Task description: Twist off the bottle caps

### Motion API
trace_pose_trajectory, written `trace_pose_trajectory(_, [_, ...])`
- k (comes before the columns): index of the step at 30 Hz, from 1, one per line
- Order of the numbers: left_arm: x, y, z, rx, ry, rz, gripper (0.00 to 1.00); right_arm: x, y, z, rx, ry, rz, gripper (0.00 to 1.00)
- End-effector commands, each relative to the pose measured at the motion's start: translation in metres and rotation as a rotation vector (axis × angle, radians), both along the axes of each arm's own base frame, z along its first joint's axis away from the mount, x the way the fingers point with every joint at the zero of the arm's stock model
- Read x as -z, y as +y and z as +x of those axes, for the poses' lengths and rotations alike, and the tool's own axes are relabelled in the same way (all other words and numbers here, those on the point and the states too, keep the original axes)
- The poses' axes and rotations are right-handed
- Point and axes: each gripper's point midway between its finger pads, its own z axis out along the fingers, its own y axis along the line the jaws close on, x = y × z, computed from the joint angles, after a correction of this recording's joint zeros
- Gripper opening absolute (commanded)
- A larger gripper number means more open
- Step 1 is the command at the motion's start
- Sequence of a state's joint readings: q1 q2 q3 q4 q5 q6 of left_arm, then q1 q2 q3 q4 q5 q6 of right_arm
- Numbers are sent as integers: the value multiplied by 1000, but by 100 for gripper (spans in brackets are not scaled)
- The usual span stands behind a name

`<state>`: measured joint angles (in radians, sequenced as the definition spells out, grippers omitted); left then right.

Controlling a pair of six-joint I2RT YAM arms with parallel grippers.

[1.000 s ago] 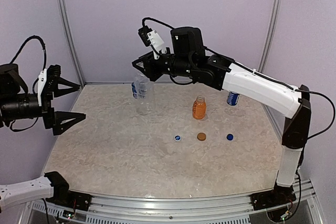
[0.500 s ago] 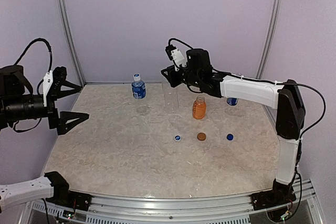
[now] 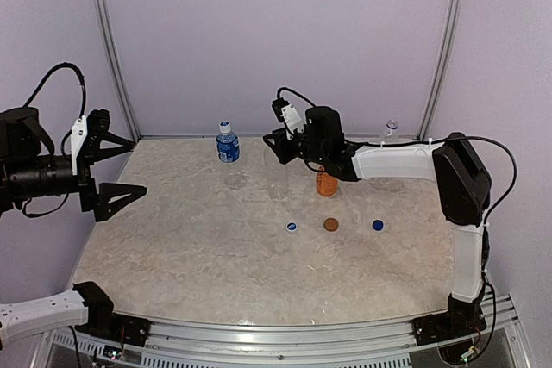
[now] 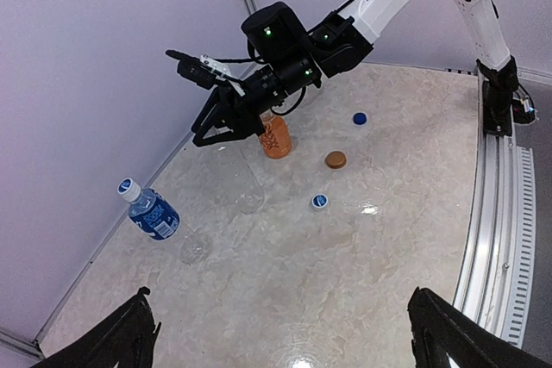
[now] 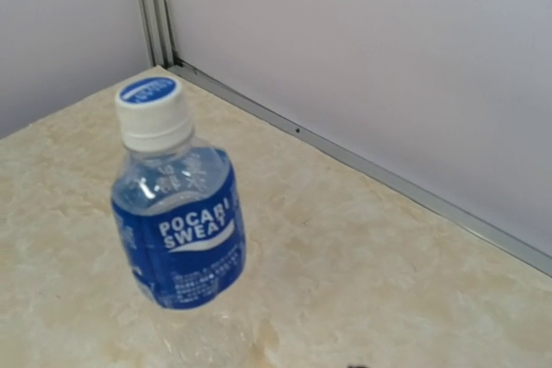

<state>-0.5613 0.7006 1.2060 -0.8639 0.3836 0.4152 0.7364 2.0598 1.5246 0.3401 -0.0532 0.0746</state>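
Note:
My right gripper is shut on the top of the tall clear bottle, just left of the open orange bottle. A blue-labelled bottle stands at the back left with its cap on. A second bottle's clear, uncapped neck shows above the right forearm. Two blue caps and a brown cap lie loose on the table. My left gripper hangs open at the far left, holding nothing. The right wrist view shows no fingers.
Walls close the table on three sides, with metal posts at the back corners. A metal rail runs along the near edge. The right forearm stretches low over the back right of the marble top.
The right gripper carried the tall clear bottle from the back left to beside the orange bottle and lowered it. The left gripper shifted slightly and stays open.

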Motion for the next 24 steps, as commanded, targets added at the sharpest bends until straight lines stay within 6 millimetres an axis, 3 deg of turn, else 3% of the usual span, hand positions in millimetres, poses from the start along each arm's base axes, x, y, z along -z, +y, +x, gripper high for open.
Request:
trace_pose_trajectory(1, [-1,1,2,-9,-6,-5,99,16,-1,1,-9,24,15,0])
trace_pose_trajectory(3, [-2,1,2,-6,-7,-7,99,19,-2,2,-1,37,11,0])
trace_pose_trajectory(8, [-1,0,2,-4,-4,-6,99,10,-9,1,21,25,2,43])
trace_pose_trajectory(15, [-2,-2,1,9,1,-12,99,-9,-8,0,3,-1,-15,66])
trace_pose_trajectory(16, [-3,-3,2,8,1,-12,99,-12,-8,-1,0,-5,-17,72])
trace_pose_trajectory(18, [-3,-3,4,1,4,-11,99,-20,-6,-2,-14,-16,-18,94])
trace_pose_trajectory(19, [-3,-3,6,-9,6,-10,99,-27,-5,-2,-20,-21,-16,99])
trace_pose_trajectory(22, [-4,2,23,-85,11,8,99,-53,-5,-4,-32,-44,-8,99])
trace_pose_trajectory(24, [3,6,50,-164,48,76,99,-74,-6,-5,-29,-56,-1,99])
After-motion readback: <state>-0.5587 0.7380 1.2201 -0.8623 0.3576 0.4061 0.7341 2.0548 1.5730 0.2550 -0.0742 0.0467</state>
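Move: My right hand still has the clear bottle by its top; the bottle's middle is straight below, some 9 cm down, its base at or just above the table. The blue-labelled bottle stands about 14 cm to the left and 4 cm farther out, the orange bottle some 15 cm to the right and level, the white cap about 14 cm back and 4 cm right. From my left hand the clear bottle is roughly 30 cm ahead and 28 cm right, well below. I let go of the clear bottle with my right hand: easing it straight down about 1 cm onto the table, I spread the fingers from nearly shut to fully wide around its top. Then I start to lift, some 1.5 cm up from the lowest point, with the wrist practically unturned. ##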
